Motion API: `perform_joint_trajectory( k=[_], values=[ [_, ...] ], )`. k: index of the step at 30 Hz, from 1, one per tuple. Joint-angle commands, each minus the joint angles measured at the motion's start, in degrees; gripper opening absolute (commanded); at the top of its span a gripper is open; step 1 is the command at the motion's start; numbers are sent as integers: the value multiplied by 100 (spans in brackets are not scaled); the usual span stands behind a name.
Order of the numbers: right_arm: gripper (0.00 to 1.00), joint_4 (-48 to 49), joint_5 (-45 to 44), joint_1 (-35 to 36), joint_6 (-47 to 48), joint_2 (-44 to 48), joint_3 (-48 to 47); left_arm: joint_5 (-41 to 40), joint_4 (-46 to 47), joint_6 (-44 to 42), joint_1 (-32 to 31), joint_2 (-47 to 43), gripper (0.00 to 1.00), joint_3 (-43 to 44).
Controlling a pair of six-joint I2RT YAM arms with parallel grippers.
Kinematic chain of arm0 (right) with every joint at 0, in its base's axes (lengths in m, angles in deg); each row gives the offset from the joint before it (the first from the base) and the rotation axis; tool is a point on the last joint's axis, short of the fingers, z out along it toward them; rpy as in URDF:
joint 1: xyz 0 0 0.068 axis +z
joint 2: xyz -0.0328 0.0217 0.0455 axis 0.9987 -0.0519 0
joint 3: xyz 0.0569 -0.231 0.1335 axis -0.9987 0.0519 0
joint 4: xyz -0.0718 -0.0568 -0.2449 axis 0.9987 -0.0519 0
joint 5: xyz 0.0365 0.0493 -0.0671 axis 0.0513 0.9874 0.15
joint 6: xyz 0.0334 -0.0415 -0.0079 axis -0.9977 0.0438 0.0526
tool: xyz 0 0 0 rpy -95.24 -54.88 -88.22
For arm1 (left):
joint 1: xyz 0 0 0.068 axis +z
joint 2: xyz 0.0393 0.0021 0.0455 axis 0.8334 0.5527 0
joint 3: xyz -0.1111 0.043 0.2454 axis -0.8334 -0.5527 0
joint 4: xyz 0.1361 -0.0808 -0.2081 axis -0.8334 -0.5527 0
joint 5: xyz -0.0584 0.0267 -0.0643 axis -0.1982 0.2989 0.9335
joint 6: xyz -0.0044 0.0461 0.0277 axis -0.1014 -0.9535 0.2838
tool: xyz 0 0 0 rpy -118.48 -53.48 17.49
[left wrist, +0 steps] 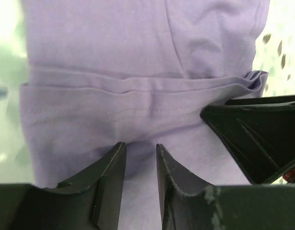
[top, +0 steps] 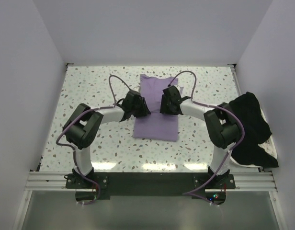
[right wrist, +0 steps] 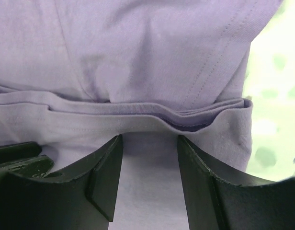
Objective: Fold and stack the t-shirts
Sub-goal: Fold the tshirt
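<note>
The pale lavender t-shirt [top: 155,127] lies folded into a long strip at the middle of the table. A cross fold with a stitched hem runs over it just beyond both sets of fingertips [left wrist: 138,88] [right wrist: 138,112]. My left gripper [top: 143,106] [left wrist: 140,146] rests tips-down on its left half, jaws a narrow gap apart with flat fabric showing between them. My right gripper [top: 163,103] [right wrist: 150,138] rests on the right half, jaws wider apart, nothing pinched. The black t-shirt [top: 250,127] lies heaped at the table's right edge.
A white cloth edge [top: 270,154] shows under the black heap. The speckled tabletop [top: 90,91] is walled at the back and on both sides. My right gripper's finger [left wrist: 257,139] shows at the right of the left wrist view, close beside the left one.
</note>
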Motion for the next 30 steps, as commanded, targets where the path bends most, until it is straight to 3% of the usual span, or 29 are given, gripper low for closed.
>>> perform_joint_trajectory(
  k=[1,7,13,21,30],
  values=[
    [53,-319,254,249,-345,310,780,-236,14,55,-66,-647,37,-860],
    [53,-151,387,776,-547,988,1571,-191,497,343,-233,-1859,36,-2598],
    [53,-213,395,1207,-477,1559,1976,-297,481,617,-462,-2976,36,-3532],
    [54,-748,71,1207,-311,2280,1757,-700,-38,433,-471,-3568,38,-3139],
    [49,-697,-18,760,-100,2132,1660,-1105,-65,64,-181,-2594,36,-2497]
  ],
)
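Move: The folded purple t-shirt lies flat right under both half-open grippers, no more than about 1 cm below the fingers. Its middle is some 5 cm ahead and 8 cm to the right of the left hand, and about 4 cm ahead and 5 cm to the left of the right hand. From the right hand, the near edge of the t-shirt lies about 15 cm back and 6 cm to the left. Straight back towards the bases, drifting left, both hands drag the t-shirt with their fingertips still resting on it, gliding level for about 14 cm while the right wrist turns some 10 degrees counter-clockwise. Then both lift off by 2 to 3 cm and ease forward over the cloth, the left hand about 4 cm, the right about 2 cm while veering right. The grippers stay part open. ##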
